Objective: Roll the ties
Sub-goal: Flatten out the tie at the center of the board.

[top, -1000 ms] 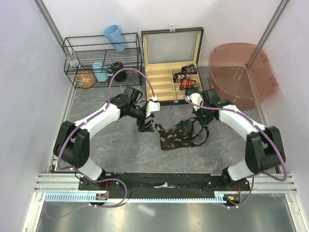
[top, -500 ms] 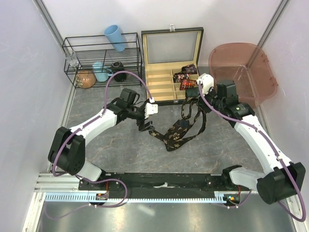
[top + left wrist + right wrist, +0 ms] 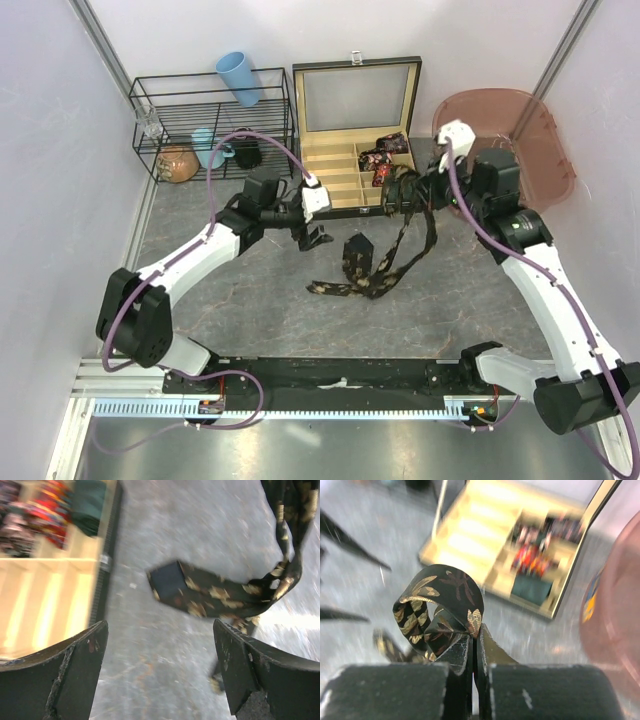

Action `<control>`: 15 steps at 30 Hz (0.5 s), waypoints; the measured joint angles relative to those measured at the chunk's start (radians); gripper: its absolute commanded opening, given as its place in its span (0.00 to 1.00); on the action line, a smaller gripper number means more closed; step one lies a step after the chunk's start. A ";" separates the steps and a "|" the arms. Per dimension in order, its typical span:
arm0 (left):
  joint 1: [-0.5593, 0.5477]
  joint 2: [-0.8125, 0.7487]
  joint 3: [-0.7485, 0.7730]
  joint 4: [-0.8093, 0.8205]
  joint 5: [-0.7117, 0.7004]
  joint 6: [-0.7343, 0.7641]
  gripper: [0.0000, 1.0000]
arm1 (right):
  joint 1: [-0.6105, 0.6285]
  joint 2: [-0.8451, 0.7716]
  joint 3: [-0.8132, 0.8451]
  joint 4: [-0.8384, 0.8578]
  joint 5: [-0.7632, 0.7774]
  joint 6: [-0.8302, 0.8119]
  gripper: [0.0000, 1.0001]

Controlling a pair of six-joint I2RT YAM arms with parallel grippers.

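Observation:
A dark tie [image 3: 365, 268] with tan prints hangs from my right gripper [image 3: 408, 190], which is shut on a looped part of it in front of the box. Its lower length trails down onto the grey table. In the right wrist view the loop of the tie [image 3: 440, 605] stands above the closed gripper [image 3: 475, 647]. My left gripper [image 3: 312, 238] is open, just left of the hanging tie. Between its fingers [image 3: 75, 670] I see only bare table, with the tie's flat end [image 3: 200, 591] lying beyond. Rolled ties [image 3: 385, 160] sit in the box's right compartments.
The open wooden box [image 3: 330, 170] with its raised lid stands at the back centre. A pink plastic tub [image 3: 500, 150] sits at the back right. A black wire rack [image 3: 200, 130] at the back left holds a blue cup, a teal mug and other small items.
My right arm has risen and swung toward the back right, lifting the tie from a heap into a hanging strip. The left gripper has edged toward the box, still open.

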 measured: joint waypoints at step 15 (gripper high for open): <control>0.043 -0.153 0.028 0.049 -0.100 -0.071 0.95 | -0.114 -0.076 0.305 0.108 0.063 0.132 0.00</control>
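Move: Hanging from the right hand's shut fingers, the tie is bound for the bare middle of the board, about 24 cm to that hand's left, 8 cm back and 28 cm below; its lower loops are nearer, some 15 cm left and 5 cm back, just as low. The green roll sits about 15 cm ahead and 5 cm left of the right hand, the bin some 18 cm ahead and 18 cm right. From the left hand, the board's middle is about 6 cm back, 3 cm right and 16 cm down. Hoisting the pinched tie almost straight up, the right hand climbs about 19 cm away from the board, drifting some 5 cm to its right in the later part while its fingers tip upward by roughly 25 degrees and keep their hold. The left hand, empty and still wide open, rises about 8 cm, easing slightly forward and left. ##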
